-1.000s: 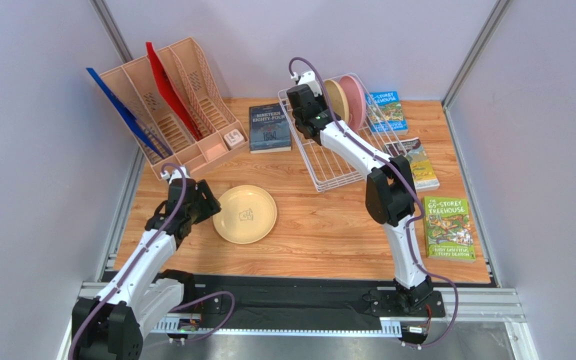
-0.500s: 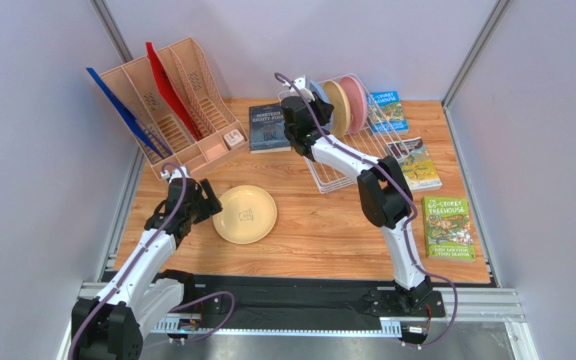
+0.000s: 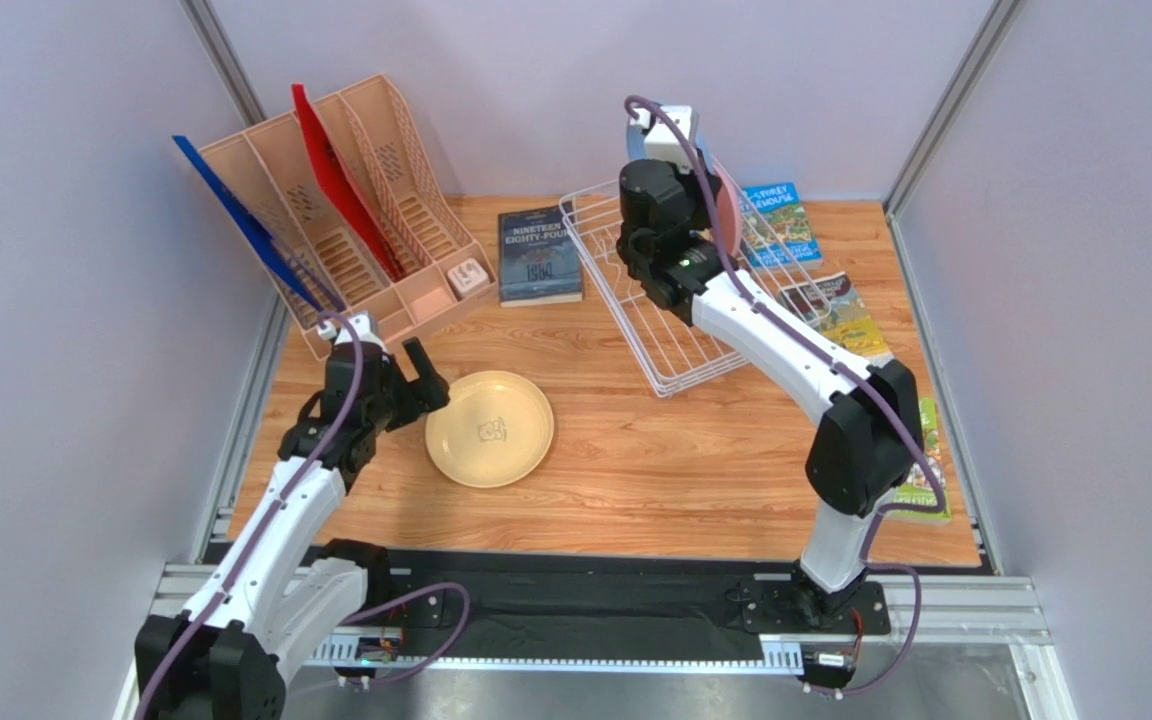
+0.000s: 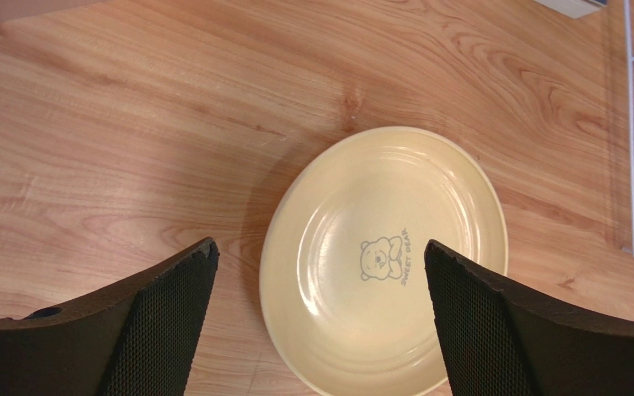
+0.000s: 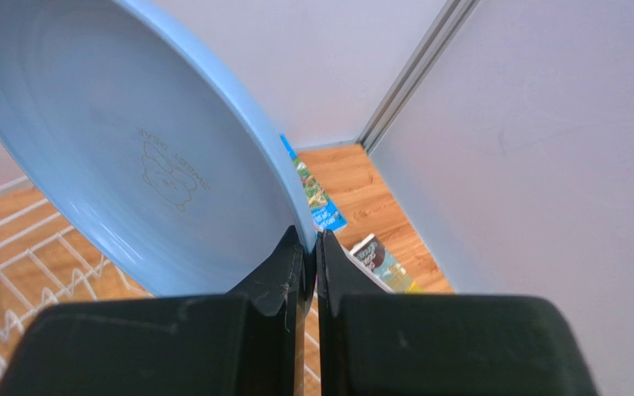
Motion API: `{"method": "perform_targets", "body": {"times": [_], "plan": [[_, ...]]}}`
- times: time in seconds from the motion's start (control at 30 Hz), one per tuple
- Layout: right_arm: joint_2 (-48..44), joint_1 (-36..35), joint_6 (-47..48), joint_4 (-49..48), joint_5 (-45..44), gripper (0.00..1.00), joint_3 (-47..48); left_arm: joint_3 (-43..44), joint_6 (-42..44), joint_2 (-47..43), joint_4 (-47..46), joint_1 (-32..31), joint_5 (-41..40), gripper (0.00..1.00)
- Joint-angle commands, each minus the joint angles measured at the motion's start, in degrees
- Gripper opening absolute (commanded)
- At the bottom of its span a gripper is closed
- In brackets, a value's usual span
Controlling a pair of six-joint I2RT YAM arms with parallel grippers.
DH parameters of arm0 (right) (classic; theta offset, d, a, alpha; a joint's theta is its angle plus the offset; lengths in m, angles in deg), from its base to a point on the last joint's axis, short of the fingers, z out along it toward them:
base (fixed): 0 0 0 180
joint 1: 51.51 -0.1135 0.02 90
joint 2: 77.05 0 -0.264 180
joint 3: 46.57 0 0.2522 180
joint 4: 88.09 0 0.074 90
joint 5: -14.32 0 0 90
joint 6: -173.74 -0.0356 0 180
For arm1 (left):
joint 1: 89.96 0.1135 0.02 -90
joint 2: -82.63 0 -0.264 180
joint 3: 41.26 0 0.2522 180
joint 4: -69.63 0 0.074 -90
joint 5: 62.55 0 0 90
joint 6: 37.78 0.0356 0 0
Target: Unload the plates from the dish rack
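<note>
A pale yellow plate [image 3: 491, 428] lies flat on the table, and it shows its bear mark in the left wrist view [image 4: 382, 264]. My left gripper [image 3: 425, 383] is open wide just above the plate's left edge, with nothing between its fingers [image 4: 319, 244]. High over the white wire dish rack [image 3: 672, 300], my right gripper [image 5: 312, 241] is shut on the rim of the light blue plate [image 5: 130, 148], which stands on edge in the air. A sliver of the pink plate [image 3: 720, 210] shows in the rack behind the right arm. Any other plate there is hidden.
A peach file organiser [image 3: 342, 210] with a blue and a red folder stands at the back left. A dark book [image 3: 539, 255] lies beside the rack. More books [image 3: 778, 222] lie along the right side [image 5: 382, 264]. Grey walls close in the table.
My right arm has lifted the light blue plate up out of the rack and swung right. The left gripper has opened wider and risen slightly by the yellow plate.
</note>
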Motion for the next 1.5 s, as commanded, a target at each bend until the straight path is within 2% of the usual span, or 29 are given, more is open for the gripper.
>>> {"method": "perform_targets", "body": {"times": [0.0, 0.07, 0.1, 0.23, 0.37, 0.53, 0.63, 0.83, 1.1, 1.23, 1.37, 1.47], "plan": [[-6.30, -0.47, -14.26, 15.02, 7.98, 0.00, -2.18, 3.30, 2.73, -2.01, -0.88, -0.08, 6.16, 1.00], [-11.29, -0.47, -19.01, 24.22, 15.11, 0.00, -3.15, 3.74, 3.87, -2.62, -4.02, -0.08, 12.99, 1.00], [-12.89, -0.38, -23.47, 26.81, 22.71, 0.00, -3.50, 4.18, 3.96, -2.54, -5.35, -0.08, 15.73, 1.00], [-20.80, -0.38, -29.31, 34.03, 41.03, 0.02, -8.93, 4.98, 2.82, -0.35, -13.78, -0.08, 28.65, 1.00], [-26.69, -0.29, -35.89, 34.13, 57.90, 0.04, -15.86, 4.54, 1.59, 2.38, -18.72, -0.26, 31.67, 1.00], [-31.53, -0.38, -42.66, 29.74, 69.35, 0.04, -23.88, 3.57, 0.45, 4.76, -24.42, -0.96, 32.11, 1.00], [-32.76, -0.47, -44.25, 28.77, 71.91, 0.04, -26.78, 3.04, -0.86, 4.93, -26.97, -1.49, 31.94, 1.00], [-33.65, -0.47, -45.40, 27.80, 70.34, 0.04, -29.95, 1.99, -1.49, 3.01, -27.25, -3.16, 29.57, 1.00], [-34.27, -0.03, -43.99, 28.94, 60.76, 0.03, -29.43, -0.38, -0.96, -6.74, -19.61, -3.25, 21.22, 1.00], [-32.77, -0.03, -44.60, 27.80, 62.16, 0.02, -29.34, -1.09, -0.70, -9.92, -18.90, -3.25, 20.51, 1.00], [-30.93, -0.12, -45.92, 25.61, 66.81, 0.01, -29.60, -1.18, -1.40, -7.12, -20.39, -3.25, 23.05, 1.00], [-29.52, -0.03, -46.63, 24.63, 70.51, 0.02, -29.34, -1.97, -3.06, -4.66, -24.78, -3.34, 25.43, 0.99]]}}
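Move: The right hand already holds the blue plate high over the dish rack by its rim, the plate's middle about 9 cm ahead and 5 cm left. The open left hand awaiting it lies some 41 cm left, 19 cm back and 22 cm below; the rack's middle is 24 cm below, 2 cm ahead, 3 cm left. From the left hand, the blue plate is roughly 28 cm ahead, 35 cm right, 20 cm up; the yellow plate 5 cm back, 8 cm right, 5 cm down. Keeping its pinch on the blue plate's rim, the right hand swings back some 18 cm, down about 13 and left about 9, towards the left hand, while the wrist turns counter-clockwise, tips down and rolls its left side up to lay the plate nearly flat. The wide-open left hand rises about 11 cm and goes right 10, easing back slightly, tilting up and turning clockwise to meet the plate, without gripping it. ##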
